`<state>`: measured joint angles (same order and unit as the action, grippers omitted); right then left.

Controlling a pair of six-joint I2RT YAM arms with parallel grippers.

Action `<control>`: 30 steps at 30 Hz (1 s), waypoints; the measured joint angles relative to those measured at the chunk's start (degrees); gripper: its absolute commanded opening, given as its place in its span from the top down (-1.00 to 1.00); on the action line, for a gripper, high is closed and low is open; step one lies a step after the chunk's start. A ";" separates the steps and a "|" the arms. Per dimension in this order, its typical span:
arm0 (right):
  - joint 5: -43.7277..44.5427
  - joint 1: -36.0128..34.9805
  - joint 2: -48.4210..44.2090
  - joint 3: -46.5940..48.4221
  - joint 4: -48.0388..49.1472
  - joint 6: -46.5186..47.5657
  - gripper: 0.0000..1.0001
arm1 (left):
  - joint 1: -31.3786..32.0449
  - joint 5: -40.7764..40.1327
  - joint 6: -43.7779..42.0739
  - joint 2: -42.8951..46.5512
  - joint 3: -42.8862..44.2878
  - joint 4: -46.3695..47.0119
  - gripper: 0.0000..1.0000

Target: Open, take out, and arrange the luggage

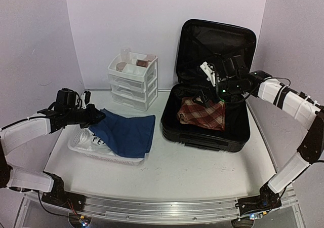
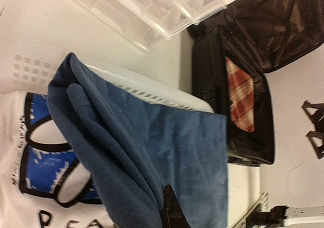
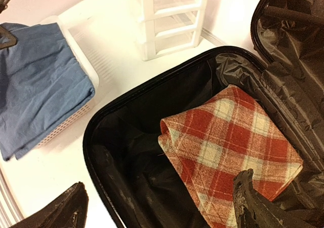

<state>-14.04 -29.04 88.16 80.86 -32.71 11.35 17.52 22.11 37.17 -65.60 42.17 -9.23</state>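
Note:
The luggage (image 1: 238,131), a black hard-shell suitcase, lies open at the back right with its lid upright against the wall. A folded red plaid cloth (image 1: 202,114) lies in its lower half and also shows in the right wrist view (image 3: 228,147). My right gripper (image 1: 205,95) hovers open above the plaid cloth, its fingers wide apart (image 3: 157,207) and holding nothing. My left gripper (image 1: 96,115) is shut on a blue cloth (image 1: 126,131) that drapes over the white basket (image 1: 81,148). In the left wrist view one finger (image 2: 172,213) pinches a fold of the blue cloth (image 2: 152,152).
A white T-shirt with a black and blue print (image 2: 30,167) lies in the basket under the blue cloth. A small white drawer unit (image 1: 132,83) stands at the back centre against the wall, with small items on top. Bare white table (image 1: 192,172) lies in front of the suitcase.

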 measured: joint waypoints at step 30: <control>0.17 -3.76 5.40 1.05 -0.15 1.92 -0.96 | -5.20 -16.44 -18.75 4.07 -12.50 4.94 0.79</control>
<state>-13.87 -32.80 93.56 81.91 -32.86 13.28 12.32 5.67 18.41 -61.54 29.67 -4.29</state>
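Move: Beneath the left hand, which holds the blue cloth by its left end, the white basket's middle lies about 15 cm down, 3 cm to the right and 1 cm ahead, with the white PEACE shirt in it at much the same spot. The drawer unit stands some 24 cm ahead and 12 cm to the right. From the open right hand, the plaid cloth lies roughly 9 cm ahead and 18 cm below, inside the suitcase, whose lower shell centres 7 cm ahead and 1 cm right. Drawing the pinched end of the blue cloth about 8 cm left while lowering it 6 cm, the left hand heads for the basket's left end, rolling some 25 degrees so its left side rises; its fingers stay shut on the cloth. The right hand, after a pause, sinks about 3 cm towards the plaid cloth and shifts as much left, fingers still wide open. ##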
